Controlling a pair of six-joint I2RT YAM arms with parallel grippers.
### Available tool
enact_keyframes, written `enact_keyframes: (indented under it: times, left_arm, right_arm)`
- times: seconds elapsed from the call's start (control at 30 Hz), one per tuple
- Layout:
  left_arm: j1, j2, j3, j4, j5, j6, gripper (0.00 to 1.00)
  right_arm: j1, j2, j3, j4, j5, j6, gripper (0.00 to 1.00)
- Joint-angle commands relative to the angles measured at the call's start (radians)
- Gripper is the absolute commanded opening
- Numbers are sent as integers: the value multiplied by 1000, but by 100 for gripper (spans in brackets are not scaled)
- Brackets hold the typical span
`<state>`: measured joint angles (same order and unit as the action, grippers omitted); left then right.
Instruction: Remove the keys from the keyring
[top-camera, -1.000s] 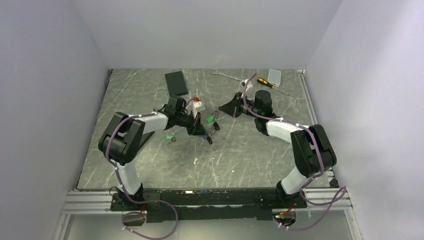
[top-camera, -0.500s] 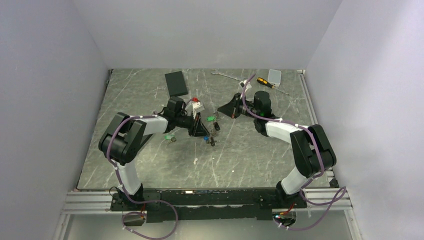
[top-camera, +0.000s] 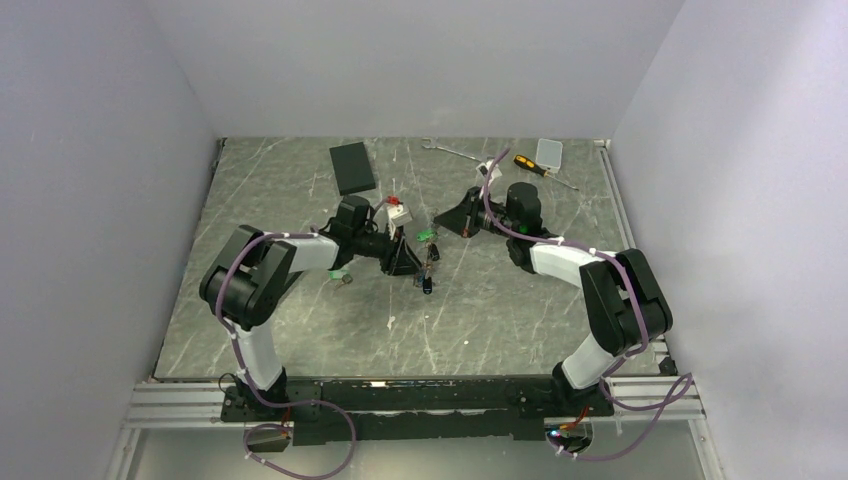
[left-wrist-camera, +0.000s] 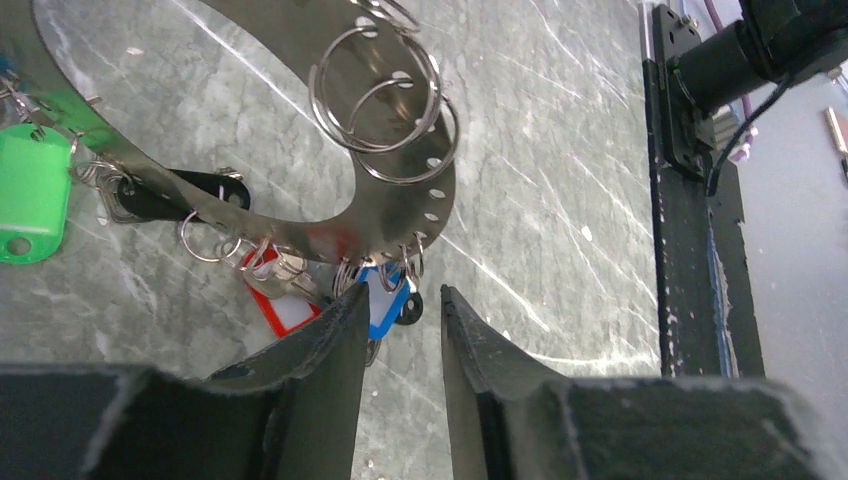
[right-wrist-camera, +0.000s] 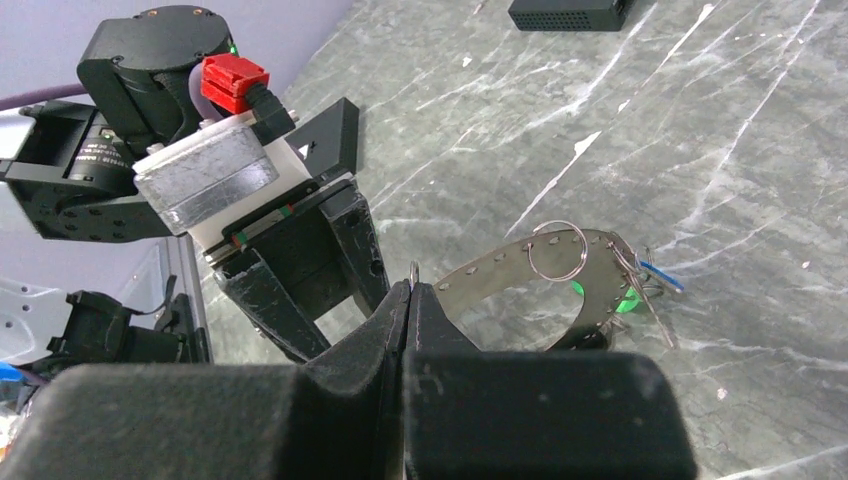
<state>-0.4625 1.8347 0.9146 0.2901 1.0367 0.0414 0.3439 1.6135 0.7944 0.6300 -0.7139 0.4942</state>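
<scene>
The keyring is a flat grey metal band with holes, held up between the arms; it also shows in the right wrist view. The keys hang from it: a green tag, a red tag, a blue tag and a black-headed key. Empty split rings hang on it too. My left gripper is open, its tips just below the blue tag. My right gripper is shut on the keyring's edge. In the top view the left gripper and right gripper flank the keys.
A loose key with a green tag lies on the table left of the left gripper. A black box lies at the back. A wrench, a screwdriver and a small pale case lie at the back right.
My left gripper has turned and shifted slightly toward the hanging keys. The key bunch now hangs a little nearer the front. The right arm has hardly moved.
</scene>
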Motion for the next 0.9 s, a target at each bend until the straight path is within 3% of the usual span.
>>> enact_keyframes:
  times: [0.0, 0.17, 0.37, 0.57, 0.87]
  left_arm:
    - [-8, 18, -49, 146, -41, -95, 39]
    - [-3, 1, -109, 255, -81, -140, 42]
    - [87, -19, -132, 287, -39, -191, 56]
    - [94, -19, -163, 346, -36, -201, 56]
    - [109, 62, -138, 448, -46, -283, 57]
  right_arm:
    - [4, -36, -7, 77, 21, 14, 0]
    - [34, -38, -2, 62, 98, 28, 0]
    - [85, -3, 40, 31, 198, 66, 0]
    - [102, 79, 162, -133, 312, 124, 0]
    - [104, 133, 207, -164, 360, 155, 0]
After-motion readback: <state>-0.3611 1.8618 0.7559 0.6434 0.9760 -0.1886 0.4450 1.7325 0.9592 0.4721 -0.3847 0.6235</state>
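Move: The bunch of keys with the blue tag, at the low end of the held keyring, lies roughly 3 cm to the left hand's right, 1 cm nearer the base and 4 cm below its empty fingers. From that hand the black key is about 5 cm ahead, 4 cm right and 3 cm lower, and the green tag about 8 cm ahead, 2 cm right and 2 cm lower. From the right hand, pinching the rim, the blue-tagged bunch is some 6 cm back, 2 cm left and 12 cm down. The left hand first sinks about 2 cm beside the blue-tagged bunch, then shifts left and forward some 4 cm in all, turning slightly counter-clockwise while its fingers open wider; no touch on the keys can be made out. The right hand keeps its pinch on the keyring's rim and carries it first left, then forward about 4 cm while sinking a little, its fingers tipping down and swinging clockwise some 15 degrees. ##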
